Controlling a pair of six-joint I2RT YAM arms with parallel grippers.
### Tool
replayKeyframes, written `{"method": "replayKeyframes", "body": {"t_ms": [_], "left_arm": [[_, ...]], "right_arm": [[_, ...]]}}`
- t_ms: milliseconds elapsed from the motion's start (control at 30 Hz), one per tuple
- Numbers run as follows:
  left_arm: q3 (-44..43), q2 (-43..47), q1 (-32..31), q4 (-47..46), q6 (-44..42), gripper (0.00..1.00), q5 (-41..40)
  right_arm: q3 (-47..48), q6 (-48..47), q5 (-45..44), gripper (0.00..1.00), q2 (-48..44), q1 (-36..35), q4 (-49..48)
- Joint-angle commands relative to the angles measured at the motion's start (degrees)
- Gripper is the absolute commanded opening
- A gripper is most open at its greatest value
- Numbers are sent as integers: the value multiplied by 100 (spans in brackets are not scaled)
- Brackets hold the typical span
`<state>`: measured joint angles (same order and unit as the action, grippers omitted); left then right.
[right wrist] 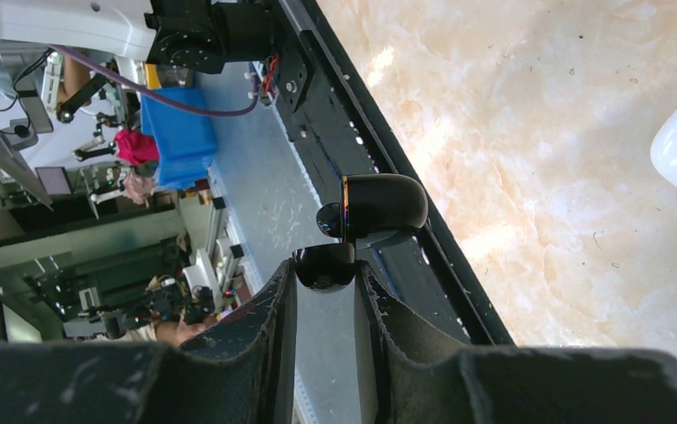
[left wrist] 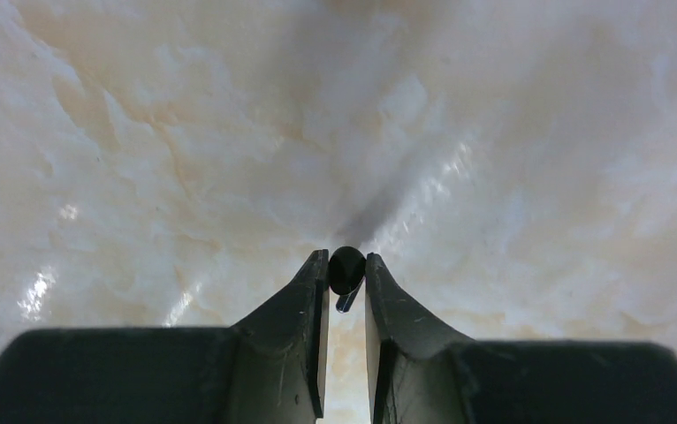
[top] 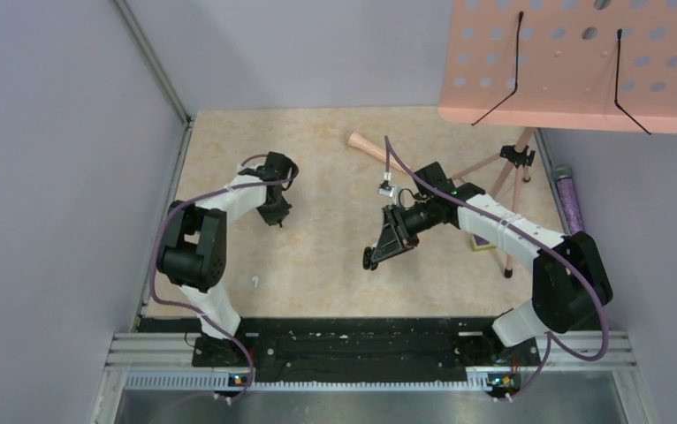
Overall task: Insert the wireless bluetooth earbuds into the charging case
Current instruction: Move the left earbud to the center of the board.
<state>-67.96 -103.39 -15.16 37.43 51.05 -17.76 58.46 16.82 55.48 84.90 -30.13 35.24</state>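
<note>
My left gripper points down over the left of the marble table, shut on a tiny earbud with a short stem. The earbud looks dark against the light between my fingertips, at the left gripper. Another small white earbud lies on the table near the left arm's base. At mid-table my right gripper is shut on the glossy black charging case. In the right wrist view the case has its lid swung open above the right gripper.
A pink perforated music stand hangs over the back right, its tripod legs reaching down beside the right arm. A purple tube lies by the right wall. A black rail runs along the near edge. Walls close in both sides.
</note>
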Motion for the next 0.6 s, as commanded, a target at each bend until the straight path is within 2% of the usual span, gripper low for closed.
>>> {"method": "replayKeyframes", "body": {"t_ms": [0,200,467,500,567], "left_arm": [[356,702,-389,-328,170,17,4],[713,957,-981,-324,1023,17,-154],[587,567,-1740,-156,2269,18,-95],[593,528,-1754,-173,2356,19,-55],[601,473,-1765,-200,2475,27,35]], "right_arm": [[-65,24,13,0,-155,-93,-85],[-392,-131,-233,0,-461,-91,161],[-780,-15,-427,0,-774,-92,176],[-793,-11,-442,0,-792,-91,183],[-794,-14,-450,0,-808,-97,201]]}}
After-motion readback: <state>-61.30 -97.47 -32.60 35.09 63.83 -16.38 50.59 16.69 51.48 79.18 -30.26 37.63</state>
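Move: The left hand grips the black left earbud just above the board. The black charging case it is being taken to, held in the right hand, lies about 24 cm to the right, 16 cm back and some 12 cm higher. A white case sits on the board about 28 cm right and 8 cm back; a loose white earbud about 7 cm left and 16 cm back. From the right hand, the left earbud is about 16 cm ahead, 25 cm left and 12 cm lower. Sideways to the right and about half as much back, the left hand carries the pinched earbud some 12 cm low over the board towards the charging case, rising slightly and then sinking again. The right hand, keeping its grip on the black case, eases back, down and a little right by about 4.5 cm, its fingers dipping slightly. ##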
